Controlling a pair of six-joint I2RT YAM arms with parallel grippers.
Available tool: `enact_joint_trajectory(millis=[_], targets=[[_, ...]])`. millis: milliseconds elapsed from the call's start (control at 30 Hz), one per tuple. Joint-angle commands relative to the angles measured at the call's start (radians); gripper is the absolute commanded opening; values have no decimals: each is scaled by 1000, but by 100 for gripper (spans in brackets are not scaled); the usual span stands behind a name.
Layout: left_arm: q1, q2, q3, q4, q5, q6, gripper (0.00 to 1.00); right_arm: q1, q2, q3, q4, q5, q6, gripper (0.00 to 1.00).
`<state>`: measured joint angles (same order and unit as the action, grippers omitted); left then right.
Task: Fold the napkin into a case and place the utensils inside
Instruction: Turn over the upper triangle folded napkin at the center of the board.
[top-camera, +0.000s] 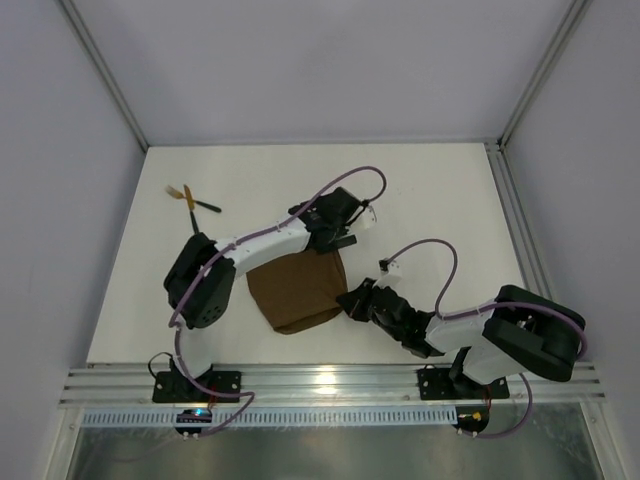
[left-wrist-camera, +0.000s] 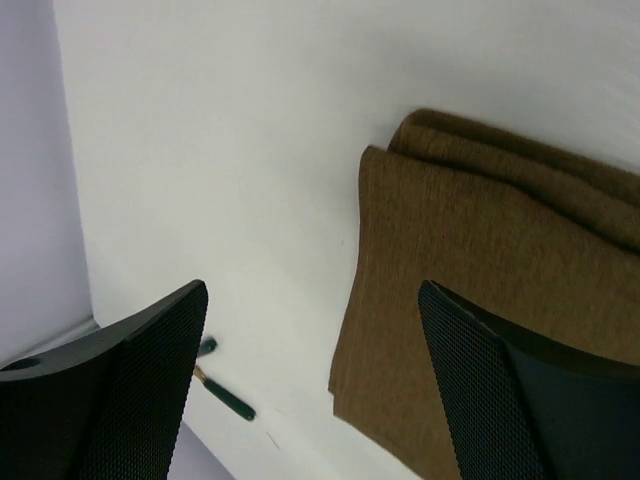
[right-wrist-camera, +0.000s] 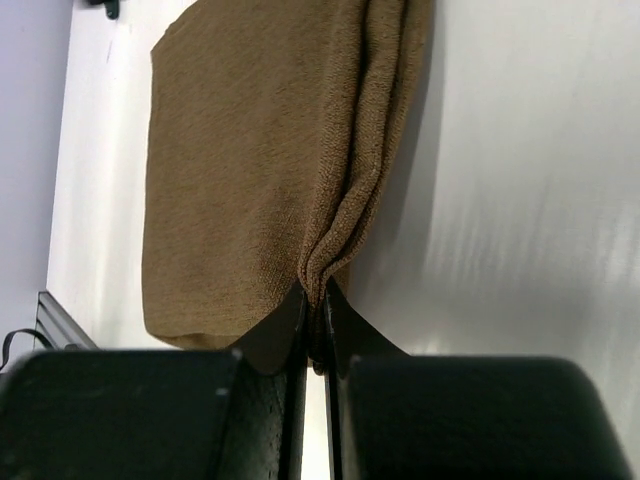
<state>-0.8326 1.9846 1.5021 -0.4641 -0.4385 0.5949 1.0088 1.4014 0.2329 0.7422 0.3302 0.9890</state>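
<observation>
The brown napkin (top-camera: 298, 292) lies folded into several layers on the white table, between the two arms. My right gripper (top-camera: 348, 298) is at its right edge, and in the right wrist view my right gripper (right-wrist-camera: 318, 305) is shut on a bunched fold of the napkin (right-wrist-camera: 240, 170). My left gripper (top-camera: 333, 243) hovers over the napkin's far edge. In the left wrist view my left gripper (left-wrist-camera: 312, 350) is open with nothing between its fingers; the napkin (left-wrist-camera: 480, 270) lies under the right finger. The two utensils (top-camera: 190, 200) lie crossed at the far left; both dark handles show.
A metal rail (top-camera: 330, 385) runs along the table's near edge, where both arm bases are bolted. White walls with metal frame posts (top-camera: 105, 75) enclose the table on the left, back and right. Purple cables (top-camera: 425, 250) loop above the arms.
</observation>
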Motion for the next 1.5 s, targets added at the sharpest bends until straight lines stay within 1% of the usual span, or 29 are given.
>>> enact_joint_trajectory(millis=[0,33,67,100,133,167,200,233,267,300,367,400,433,500,533,633,667,767,867,900,1000,1033,1167,1300,1400,1467], targets=[[1,-228,40,-152,72,-176,88,-1,-30,-20,34,82,46,4],[3,-315,30,-177,105,-219,89,-3,-28,-20,36,79,48,4],[3,-355,0,-239,125,-234,89,-4,-18,-18,42,78,59,3],[3,-394,-22,-275,156,-247,88,-4,-10,-21,42,73,66,4],[1,-432,-52,-306,190,-263,84,-7,-2,-24,57,70,74,3],[1,-501,-127,-338,287,-265,73,-10,16,-33,66,61,86,3],[1,-533,-170,-400,347,-265,68,-12,27,-41,97,58,112,3],[-2,-565,-216,-428,404,-239,63,-13,36,-47,112,55,123,3],[-10,-631,-265,-451,523,-215,57,-18,45,-55,121,41,132,3],[-20,-668,-361,-484,558,-184,56,-19,59,-55,131,35,137,3],[-81,-745,-445,-490,599,-146,54,-21,67,-44,115,18,128,3],[-103,-750,-489,-490,607,-152,54,-21,68,-38,94,15,126,3],[-130,-747,-505,-484,606,-159,54,-21,67,-34,85,12,119,3],[-143,-747,-543,-443,607,-173,57,-22,61,-23,47,13,106,3],[-146,-748,-577,-400,613,-169,61,-24,47,-18,24,13,93,3],[-163,-754,-632,-313,633,-146,65,-24,24,-4,-29,18,76,3],[-187,-753,-646,-288,629,-138,65,-26,22,-4,-29,15,70,3],[-235,-725,-693,-219,604,-104,65,-35,24,3,-43,1,54,3],[-275,-698,-721,-188,604,-83,63,-41,25,8,-58,-3,39,3],[-302,-696,-729,-185,609,-81,63,-44,27,8,-61,-6,37,3],[-336,-698,-750,-168,601,-69,61,-49,25,8,-63,-11,30,3],[-336,-692,-755,-160,580,-64,60,-52,25,8,-63,-11,28,3],[-335,-652,-805,-96,414,-49,60,-58,21,8,-64,-25,20,3],[-332,-670,-870,-82,376,-37,61,-67,4,2,-78,-37,5,3],[-312,-691,-905,-111,369,-44,56,-79,-22,-10,-98,-45,-3,3],[-289,-716,-924,-123,366,-37,55,-85,-36,-21,-107,-51,-10,3]])
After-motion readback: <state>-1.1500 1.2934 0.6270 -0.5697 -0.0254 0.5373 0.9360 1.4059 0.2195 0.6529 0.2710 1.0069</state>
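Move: The left hand's goal, the folded napkin's near-left corner, lies about 25 cm back, 9 cm to its left and 9 cm below. The napkin's far-right corner is nearly under this hand, some 2 cm back, 1 cm right and 9 cm down. The near-right corner, pinched by the right fingers, is 17 cm back, 3 cm right and 5 cm lower. From the right hand the near-left corner is about 6 cm back, 14 cm left and 4 cm down. Still pinching the napkin's near-right corner, the right hand lowers it about 3 cm and draws it 2 cm to the right. The left hand, already free, arcs up over the napkin, then swings back some 27 cm and a little left, dropping to the near-left corner; its fingers tip steeper and turn clockwise, narrowing partway to straddle the corner without shutting. ##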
